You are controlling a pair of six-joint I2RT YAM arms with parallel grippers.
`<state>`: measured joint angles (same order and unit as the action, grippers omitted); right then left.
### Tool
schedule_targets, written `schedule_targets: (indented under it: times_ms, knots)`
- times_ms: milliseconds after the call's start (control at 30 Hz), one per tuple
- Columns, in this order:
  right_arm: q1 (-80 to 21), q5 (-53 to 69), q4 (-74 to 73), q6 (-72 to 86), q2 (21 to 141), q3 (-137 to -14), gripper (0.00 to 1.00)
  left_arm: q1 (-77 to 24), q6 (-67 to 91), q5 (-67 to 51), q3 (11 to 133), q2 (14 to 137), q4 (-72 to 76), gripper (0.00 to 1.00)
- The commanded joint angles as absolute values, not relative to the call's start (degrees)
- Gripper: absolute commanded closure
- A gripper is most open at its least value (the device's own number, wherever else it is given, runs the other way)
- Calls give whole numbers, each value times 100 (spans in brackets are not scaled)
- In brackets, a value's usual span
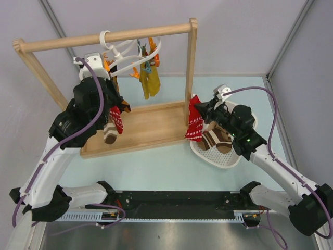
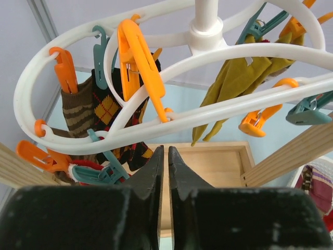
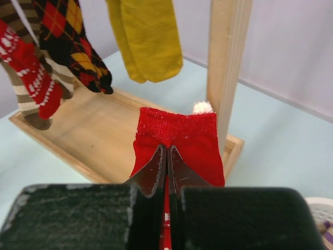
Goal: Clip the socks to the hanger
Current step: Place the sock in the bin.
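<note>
The white oval hanger (image 1: 130, 54) hangs from the wooden rail by its hook, with orange and teal pegs (image 2: 138, 60) along its rings. Clipped at its left end are a red patterned sock (image 1: 117, 119) and a brown striped sock (image 1: 110, 133). My left gripper (image 2: 166, 151) is shut on nothing, just below the hanger's ring (image 2: 156, 125). Right of the frame's post, my right gripper (image 3: 167, 148) is shut on a second red sock (image 3: 177, 133), gripped just under its cuff. This sock (image 1: 195, 122) dangles above the basket's edge. More brown striped socks (image 1: 218, 138) lie in the basket.
The wooden rail frame (image 1: 192, 57) stands on a wooden base (image 1: 151, 127), and its right post (image 3: 226, 67) is close beside the held sock. A mustard sock (image 1: 151, 80) and a black diamond sock (image 2: 106, 109) also hang from the hanger. The white perforated basket (image 1: 223, 156) sits at right.
</note>
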<state>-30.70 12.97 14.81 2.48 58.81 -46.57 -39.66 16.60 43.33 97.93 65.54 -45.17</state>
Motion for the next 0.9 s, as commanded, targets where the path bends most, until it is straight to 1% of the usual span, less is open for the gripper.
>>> schedule_targets:
  times_ms: [0,67,100,167,200,333,367,400,467,500,533,567,633,667,833,867]
  knots:
    - [-3041,705,1267,18,5582,-4913,100,-3937,1784,4070,10010,6276,-4553,86]
    - [-2927,309,1004,26,5432,-4913,100,-3937,1802,3973,10028,6232,-4579,83]
    - [-2883,195,915,18,5266,-4913,100,-3937,1802,3929,10011,6205,-4605,78]
    - [-2699,-244,617,123,5125,-4913,100,-3937,1793,3815,10028,6109,-4667,71]
    - [-2603,-377,485,167,5037,-4922,100,-3937,1784,3771,10028,6065,-4693,66]
    - [-1953,-834,-252,824,5124,-4887,100,-3929,1775,3595,10055,5775,-4693,55]
    - [-1629,-844,-472,1009,5194,-4869,100,-3929,1775,3595,10072,5679,-4693,53]
    - [-1487,-844,-544,1185,5273,-4834,100,-3937,1767,3595,10098,5626,-4702,50]
    - [-1197,-634,-633,1606,5527,-4694,100,-3937,1767,3595,10125,5520,-4711,45]
    - [-986,-476,-633,1713,5624,-4650,100,-3937,1758,3586,10151,5502,-4720,40]
    - [-915,-405,-642,1818,5843,-4615,100,-3937,1749,3560,10160,5485,-4755,37]
    - [-853,-335,-615,1924,5967,-4553,100,-3937,1732,3551,10169,5467,-4764,31]
    - [-712,-211,-589,1986,6299,-4518,100,-3937,1714,3420,10151,5449,-4790,26]
    - [-695,-194,-554,2012,6389,-4465,100,-3937,1696,3341,10108,5432,-4773,22]
    - [-607,-53,-264,2048,6767,-4342,100,-3937,1687,2621,9880,5458,-4440,16]
    - [-598,130,-229,2030,6942,-4333,94,-3937,1714,2271,9783,5528,-4378,16]
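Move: The white bin I take the held red sock to is centred about 17 cm to my right hand's right, 2 cm ahead and 25 cm below. The brown striped sock in it lies 12 cm right and level in reach; the rack post stands 8 cm ahead, 2 cm left. From my empty left hand the low teal clip is about 4 cm ahead, 4 cm left, slightly below, and the bin roughly 50 cm right, 4 cm ahead. My right hand keeps its pinch on the red sock and swings about 18 cm right, away from the rack post, at first nearly level, then sinking some 16 cm over the bin as it eases about 5 cm forward; the wrist turns some 40 degrees clockwise and tips down. Meanwhile my left hand backs off the hanger and rises, its fingers opening wide. ##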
